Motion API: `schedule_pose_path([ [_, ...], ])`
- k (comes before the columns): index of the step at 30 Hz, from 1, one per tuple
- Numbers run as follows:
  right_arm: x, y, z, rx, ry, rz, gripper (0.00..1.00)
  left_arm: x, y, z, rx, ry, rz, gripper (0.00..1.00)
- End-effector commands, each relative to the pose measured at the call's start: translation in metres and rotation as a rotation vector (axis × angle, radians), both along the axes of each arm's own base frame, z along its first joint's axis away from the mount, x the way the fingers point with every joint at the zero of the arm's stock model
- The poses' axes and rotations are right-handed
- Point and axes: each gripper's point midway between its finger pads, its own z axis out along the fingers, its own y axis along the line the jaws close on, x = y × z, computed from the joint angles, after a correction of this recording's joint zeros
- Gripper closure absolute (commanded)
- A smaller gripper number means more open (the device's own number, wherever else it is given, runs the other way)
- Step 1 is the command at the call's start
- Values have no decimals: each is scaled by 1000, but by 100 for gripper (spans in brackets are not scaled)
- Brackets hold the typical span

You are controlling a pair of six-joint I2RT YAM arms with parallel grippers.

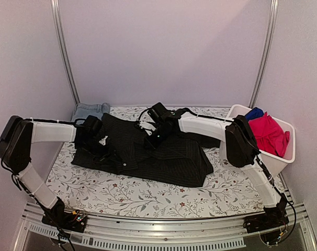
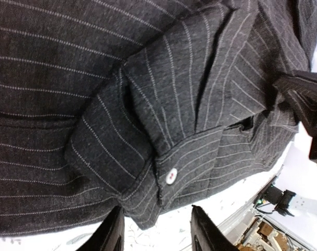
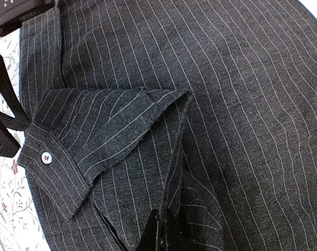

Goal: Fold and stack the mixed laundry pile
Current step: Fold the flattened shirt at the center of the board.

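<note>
A black pinstriped shirt [image 1: 163,157] lies spread over the middle of the table and fills both wrist views [image 2: 95,78] [image 3: 252,104]. My left gripper [image 1: 98,140] hovers over the shirt's left part. Its jaws [image 2: 158,232] stand open, with a buttoned corner [image 2: 170,175] just beyond the tips and nothing gripped. My right gripper [image 1: 150,140] is over the shirt's centre. Its fingers [image 3: 166,235] are shut, pinching a folded seam edge. A folded light blue denim piece [image 1: 89,110] rests at the back left. Red-pink cloth [image 1: 268,133] and royal blue cloth [image 1: 254,112] lie in the bin.
A white plastic bin [image 1: 284,157] stands at the right edge, behind my right arm's elbow. The floral table cover [image 1: 122,193] shows in front of the shirt. Metal rails and the arm bases line the near edge, and pale walls close in the back and sides.
</note>
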Motion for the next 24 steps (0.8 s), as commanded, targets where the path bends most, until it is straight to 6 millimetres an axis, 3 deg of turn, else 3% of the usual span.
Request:
schedule_pose_path([
  [1, 1, 9, 15, 41, -17, 9, 100, 2, -1, 4, 25, -9, -18, 57],
  [9, 4, 8, 23, 42, -36, -3, 100, -8, 4, -18, 46, 72, 18, 56],
  [14, 4, 7, 27, 46, -39, -2, 100, 2, -1, -15, 30, 40, 17, 60],
  [19, 7, 4, 38, 62, -43, -12, 100, 13, -5, -7, 28, 3, 1, 77],
  [24, 14, -5, 49, 76, -40, -35, 100, 25, -2, 1, 62, -32, -27, 100],
])
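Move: The folded sleeve cuff lies almost between the left hand's open fingers, about 1 cm ahead, 1 cm to the right and 2 cm below. Its white button is some 3 cm to that hand's right, level with it and 2 cm lower; the shirt's near edge lies roughly 4 cm back, straight behind and 4 cm lower. From the right hand, already shut on a raised fold, the cuff is about 8 cm back, 11 cm left and 3 cm lower. The left hand dips about 1.5 cm, then pinches the cuff fold, easing 1 cm forward; the right stays shut. ##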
